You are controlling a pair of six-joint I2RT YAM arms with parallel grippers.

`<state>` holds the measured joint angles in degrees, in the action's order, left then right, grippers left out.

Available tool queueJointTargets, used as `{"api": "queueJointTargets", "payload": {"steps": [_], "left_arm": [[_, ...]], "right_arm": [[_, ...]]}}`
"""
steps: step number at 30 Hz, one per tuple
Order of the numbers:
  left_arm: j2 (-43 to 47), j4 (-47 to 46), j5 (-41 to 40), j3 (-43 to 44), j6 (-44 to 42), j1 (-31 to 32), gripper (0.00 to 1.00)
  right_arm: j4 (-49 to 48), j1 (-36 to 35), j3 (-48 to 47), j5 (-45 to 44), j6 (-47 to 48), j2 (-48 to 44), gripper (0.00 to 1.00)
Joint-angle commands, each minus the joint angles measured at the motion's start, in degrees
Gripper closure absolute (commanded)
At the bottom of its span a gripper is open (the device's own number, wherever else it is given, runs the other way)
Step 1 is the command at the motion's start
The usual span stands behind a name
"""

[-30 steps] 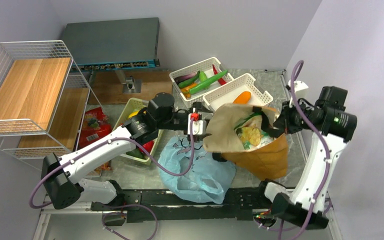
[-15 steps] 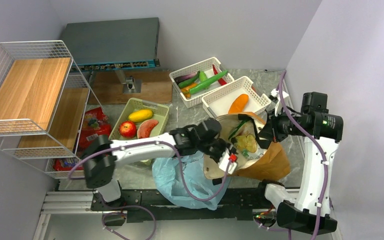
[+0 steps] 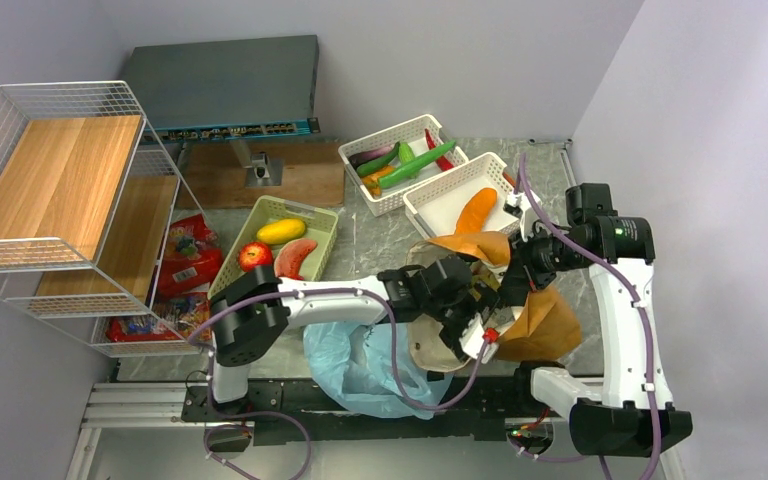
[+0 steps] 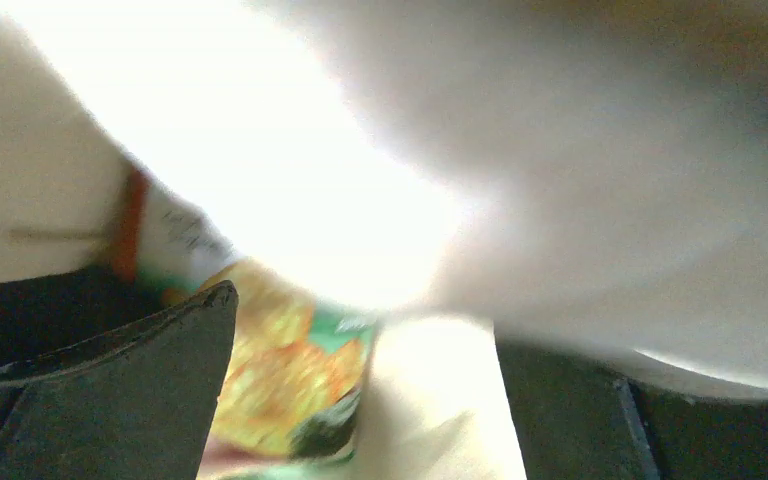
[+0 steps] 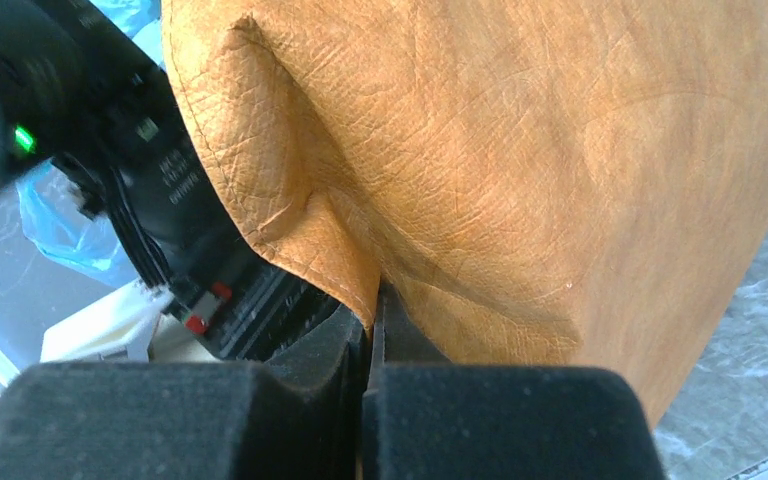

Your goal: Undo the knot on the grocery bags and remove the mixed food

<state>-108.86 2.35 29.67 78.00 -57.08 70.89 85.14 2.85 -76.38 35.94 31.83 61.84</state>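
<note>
The mustard-brown tote (image 3: 545, 318) lies at the right with its cream-lined mouth facing left. My right gripper (image 3: 522, 272) is shut on a fold of its rim (image 5: 360, 285). My left gripper (image 3: 468, 312) sits inside the mouth, open, fingers (image 4: 120, 390) wide apart. Between them show a snack pack (image 4: 285, 375) printed in yellow-orange and green, and cream lining (image 4: 440, 410); the left gripper holds nothing. The light-blue plastic bag (image 3: 355, 362) lies flat under the left arm. A mango (image 3: 280, 231), an apple (image 3: 254, 256) and a watermelon slice (image 3: 295, 258) lie in the green tray (image 3: 326, 222).
Two white baskets stand at the back: one (image 3: 430, 127) holds a cucumber (image 3: 415, 166), the other (image 3: 438, 210) a carrot (image 3: 476, 208). A wire shelf (image 3: 50, 190) stands at the left with red snack packs (image 3: 188, 257) beside it. A wall runs close on the right.
My left arm swung from beside the green tray to the tote and pushed its gripper into the mouth. The right arm drew the pinched rim lower and leftward.
</note>
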Motion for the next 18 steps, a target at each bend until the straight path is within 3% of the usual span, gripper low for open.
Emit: {"api": "queueJointTargets", "payload": {"steps": [1,7,18], "left_arm": [[5.72,-3.38,-6.63,-0.71,0.5,-4.31,0.01],[3.1,-1.06,-5.05,1.82,-7.19,-6.65,0.01],[-8.21,-9.37,-3.33,7.97,-18.94,-5.24,0.01]], "right_arm": [[-2.71,-0.42,-1.61,-2.1,2.19,-1.23,1.0],[-4.01,-0.58,-1.55,-0.58,0.35,-1.73,1.0],[-2.78,-0.73,-5.44,-2.19,-0.54,-0.88,1.0]]}}
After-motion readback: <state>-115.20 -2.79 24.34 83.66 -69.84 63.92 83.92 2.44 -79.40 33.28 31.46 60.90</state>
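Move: The chip pack inside the tipped tote lies about 7 cm ahead of the left hand, some 8 cm to its right and 4 cm lower. The white basket with the orange vegetable is about 26 cm ahead, roughly level sideways and 10 cm lower; the blue plastic bag lies about 20 cm to the left, 8 cm back, 10 cm lower. From the right hand, which already pinches the tote's wall, the pack is some 13 cm below, 2 cm left and 2 cm ahead. Forward about 10 cm inside the tote goes the left hand, rising some 3 cm, then sinking again while easing right towards the chip pack, fingers kept wide open. Its wrist rolls roughly 15 degrees, its fingers pointing right and down. The right hand keeps its pinch on the orange wall and inches up. ##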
